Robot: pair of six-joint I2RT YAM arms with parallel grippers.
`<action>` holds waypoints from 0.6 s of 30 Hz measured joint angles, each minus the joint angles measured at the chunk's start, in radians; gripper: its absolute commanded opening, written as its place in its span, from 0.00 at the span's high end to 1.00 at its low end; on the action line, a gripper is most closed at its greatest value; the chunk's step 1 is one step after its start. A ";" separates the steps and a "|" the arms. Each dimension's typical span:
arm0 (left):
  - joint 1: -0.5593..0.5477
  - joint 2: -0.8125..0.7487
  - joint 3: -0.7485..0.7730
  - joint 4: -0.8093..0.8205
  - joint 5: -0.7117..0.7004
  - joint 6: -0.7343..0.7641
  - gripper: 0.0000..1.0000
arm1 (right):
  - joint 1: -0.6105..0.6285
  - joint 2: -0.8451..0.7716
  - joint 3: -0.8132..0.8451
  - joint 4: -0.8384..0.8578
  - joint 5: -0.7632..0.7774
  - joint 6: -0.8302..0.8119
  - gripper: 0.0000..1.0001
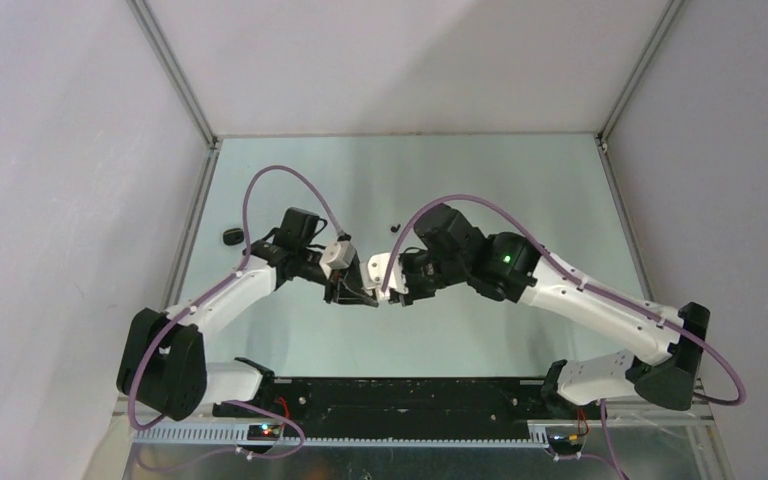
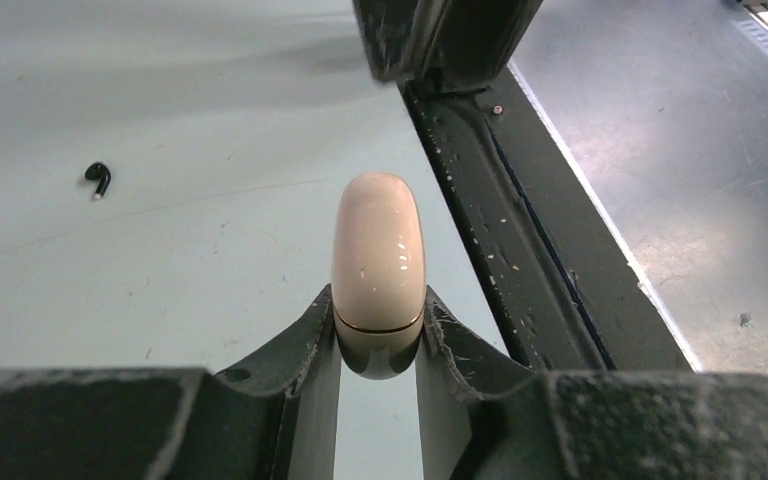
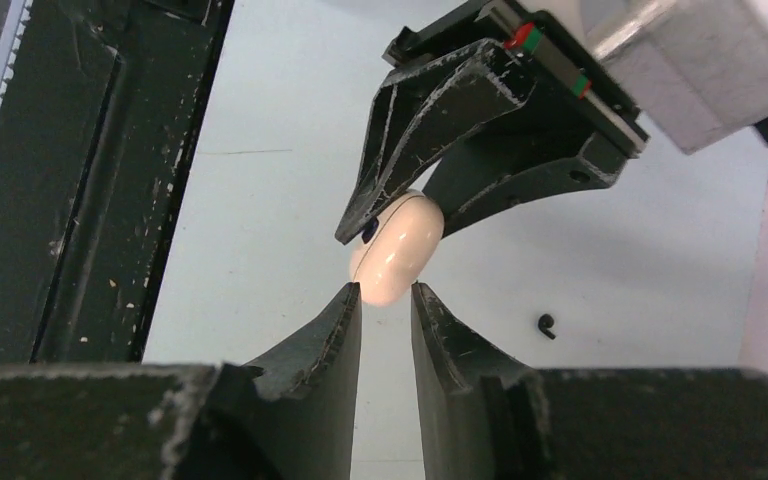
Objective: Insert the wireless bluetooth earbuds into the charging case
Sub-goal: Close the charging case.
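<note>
A glossy cream-white charging case is held above the table, and my left gripper is shut on its lower part just below the thin seam. In the right wrist view the case hangs from the left gripper. My right gripper has its narrow jaws part open just short of the case's free end. From above, the two grippers meet tip to tip at mid table. One black earbud lies loose on the table. The tiny black earbud lies behind the grippers. No cream-white earbuds show.
A small black oval object lies near the left wall. The black base rail runs along the near edge. Frame posts and white walls close in the table.
</note>
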 measured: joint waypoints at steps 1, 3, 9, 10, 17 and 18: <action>0.000 0.000 -0.003 0.021 -0.006 -0.027 1.00 | -0.010 -0.011 0.002 -0.002 -0.018 0.000 0.70; 0.001 0.003 -0.006 0.071 -0.023 -0.094 1.00 | -0.032 -0.022 0.006 -0.003 -0.025 0.002 0.70; 0.054 0.041 -0.017 0.265 -0.087 -0.339 0.98 | -0.199 -0.063 0.000 0.006 -0.047 0.045 0.69; 0.073 0.056 -0.028 0.333 -0.119 -0.418 0.98 | -0.230 -0.078 -0.008 0.011 -0.049 0.054 0.69; 0.188 0.207 0.029 0.410 -0.303 -0.662 0.99 | -0.442 -0.227 -0.130 0.049 -0.100 0.109 0.68; 0.199 0.247 0.066 0.379 -0.334 -0.679 0.98 | -0.466 -0.238 -0.146 0.053 -0.111 0.119 0.68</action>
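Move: The closed pink charging case is still pinched in the left hand, its middle about 2 cm right of the pads and 1 cm nearer the base. From the empty right hand it lies roughly 4 cm left and 6 cm below. The right black earbud lies some 14 cm ahead and 16 cm right of the right hand, 25 cm below. The far black earbud is about 22 cm ahead and 3 cm right of the left hand, 17 cm below. Keeping its pinch on the closed case, the left hand gathers speed forward about 13 cm towards the far black earbud, dropping some 5 cm and drifting a little left while swinging roughly 35 degrees counter-clockwise. The right hand, already clear, draws off to the right and forward towards the right black earbud, 14 cm or so and slightly up, turning about 25 degrees clockwise, its fingers' small gap unchanged. ##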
